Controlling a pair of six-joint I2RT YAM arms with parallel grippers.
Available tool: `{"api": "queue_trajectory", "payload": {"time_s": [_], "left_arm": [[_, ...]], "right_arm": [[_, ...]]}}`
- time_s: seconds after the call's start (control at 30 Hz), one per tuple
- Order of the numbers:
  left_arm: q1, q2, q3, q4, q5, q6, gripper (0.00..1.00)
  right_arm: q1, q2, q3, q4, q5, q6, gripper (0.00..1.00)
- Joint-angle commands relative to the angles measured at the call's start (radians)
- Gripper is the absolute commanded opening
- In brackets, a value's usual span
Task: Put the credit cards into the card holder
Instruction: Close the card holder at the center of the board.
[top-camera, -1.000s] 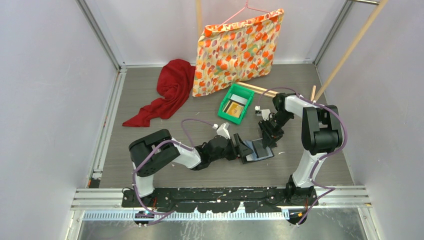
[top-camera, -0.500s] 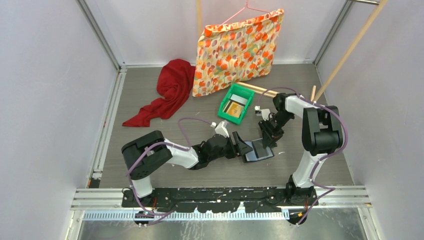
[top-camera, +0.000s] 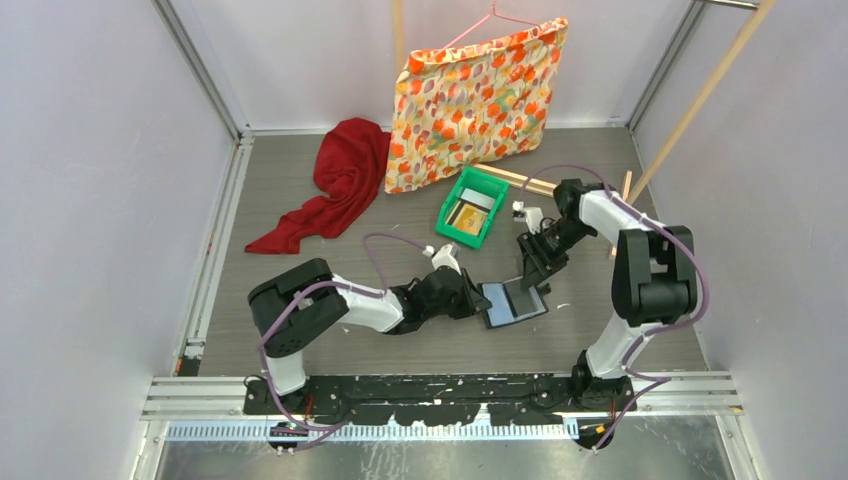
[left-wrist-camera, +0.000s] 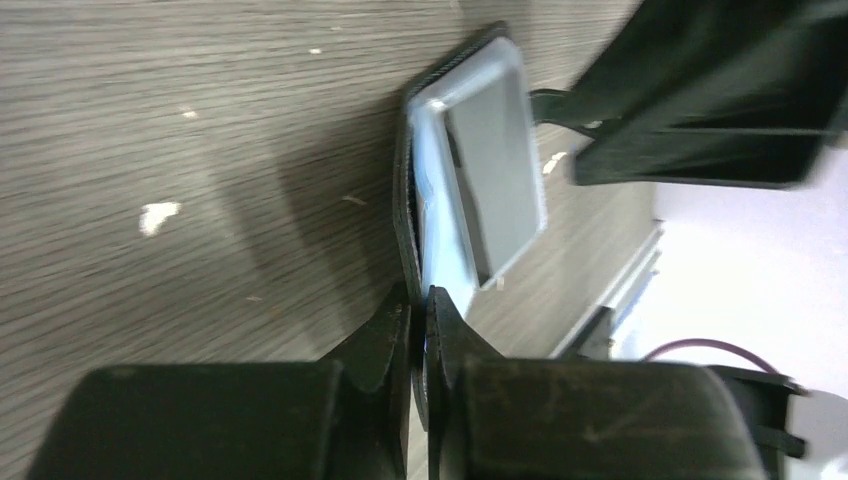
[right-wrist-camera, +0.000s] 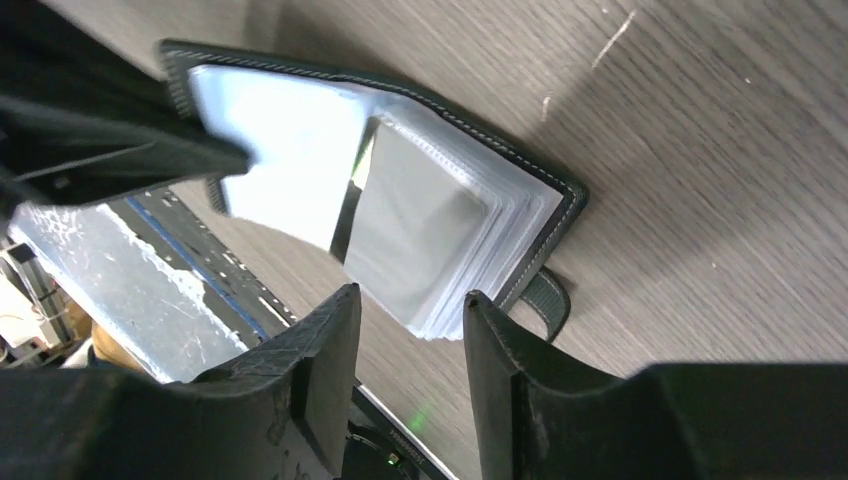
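The card holder (top-camera: 515, 302) lies open on the table, black cover down, shiny grey-blue pocket pages (right-wrist-camera: 420, 225) up. My left gripper (top-camera: 480, 297) is shut on its left cover edge; in the left wrist view the jaws (left-wrist-camera: 418, 312) pinch the black cover (left-wrist-camera: 405, 230). My right gripper (top-camera: 532, 268) hovers at the holder's far right side, open, with nothing between its fingers (right-wrist-camera: 408, 300). The snap tab (right-wrist-camera: 545, 300) pokes out beside it. Credit cards lie in the green tray (top-camera: 452, 196): a yellow-gold one (top-camera: 463, 217) and a white-grey one (top-camera: 479, 200).
A red cloth (top-camera: 338, 180) lies at the back left. A floral fabric bag (top-camera: 470, 95) hangs on a hanger at the back. A wooden slat (top-camera: 520, 180) lies behind the tray, and a wooden rod (top-camera: 700, 100) leans at the right wall.
My left gripper has closed on the holder's left cover edge. The right gripper has opened a little wider and its arm has shifted slightly right.
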Motion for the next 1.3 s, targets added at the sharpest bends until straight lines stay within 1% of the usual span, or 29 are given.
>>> {"api": "queue_trajectory", "payload": {"time_s": [0.0,0.13,0.27,0.33,0.4,0.47,0.57,0.73,0.87,0.97,1.07,1.1,1.13,1.17,1.2,1.27], "left_arm": [[0.004,-0.097,0.040,-0.238,-0.062,0.075,0.01],[0.012,-0.204,0.077,-0.484,-0.107,0.147,0.00],[0.021,-0.266,0.190,-0.786,-0.141,0.244,0.00],[0.030,-0.251,0.270,-0.928,-0.145,0.283,0.00],[0.043,-0.201,0.348,-1.040,-0.123,0.324,0.01],[0.051,-0.147,0.411,-1.075,-0.091,0.351,0.01],[0.061,-0.053,0.492,-1.088,-0.032,0.373,0.03],[0.067,0.067,0.638,-1.104,0.019,0.374,0.21],[0.068,0.118,0.702,-1.068,0.080,0.357,0.28],[0.068,0.117,0.692,-0.994,0.142,0.336,0.31],[0.068,0.086,0.643,-0.880,0.167,0.312,0.35],[0.068,0.075,0.621,-0.841,0.178,0.303,0.38],[0.068,0.067,0.603,-0.806,0.197,0.295,0.43],[0.069,0.062,0.582,-0.765,0.217,0.291,0.45],[0.068,0.059,0.570,-0.729,0.238,0.289,0.49],[0.068,0.068,0.556,-0.675,0.269,0.282,0.52]], "right_arm": [[-0.041,-0.131,0.017,-0.055,-0.136,-0.060,0.49],[-0.051,-0.183,0.019,-0.073,-0.193,-0.087,0.50],[-0.051,-0.202,0.018,-0.072,-0.205,-0.085,0.50],[-0.052,-0.200,0.017,-0.071,-0.205,-0.085,0.50],[-0.051,-0.194,0.017,-0.070,-0.204,-0.083,0.50],[-0.052,-0.192,0.018,-0.071,-0.201,-0.082,0.50],[-0.051,-0.196,0.013,-0.065,-0.202,-0.076,0.50],[-0.051,-0.198,0.005,-0.043,-0.193,-0.052,0.50],[-0.052,-0.193,-0.001,-0.023,-0.185,-0.036,0.50],[-0.052,-0.193,-0.005,-0.006,-0.171,-0.017,0.50],[-0.052,-0.192,-0.014,0.030,-0.128,0.021,0.50],[-0.052,-0.188,-0.016,0.037,-0.116,0.030,0.50],[-0.051,-0.183,-0.018,0.043,-0.108,0.038,0.50],[-0.051,-0.177,-0.017,0.047,-0.100,0.045,0.50],[-0.052,-0.172,-0.016,0.051,-0.091,0.051,0.50],[-0.052,-0.162,-0.017,0.060,-0.078,0.061,0.50]]}}
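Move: The left hand already pinches the left edge of the open card holder's cover; the holder's middle is some 6 cm to its right, level fore and aft, and about 2 cm lower. The holder's strap lies about 12 cm to the left hand's right and 3 cm farther out, the green box about 22 cm ahead and 3 cm left. From the right hand, the holder's middle is roughly 3 cm back, 4 cm left and 4 cm down. Leftward, after a slight dip, and then up, the left hand draws the pinched cover about 6 cm, tipping its fingers some 35 degrees steeper; it then sinks and sweeps back right about 7 cm, fingers opening to half around the cover's edge, wrist turning clockwise. The right hand rises about 5 cm clear of the holder early on, half open. ##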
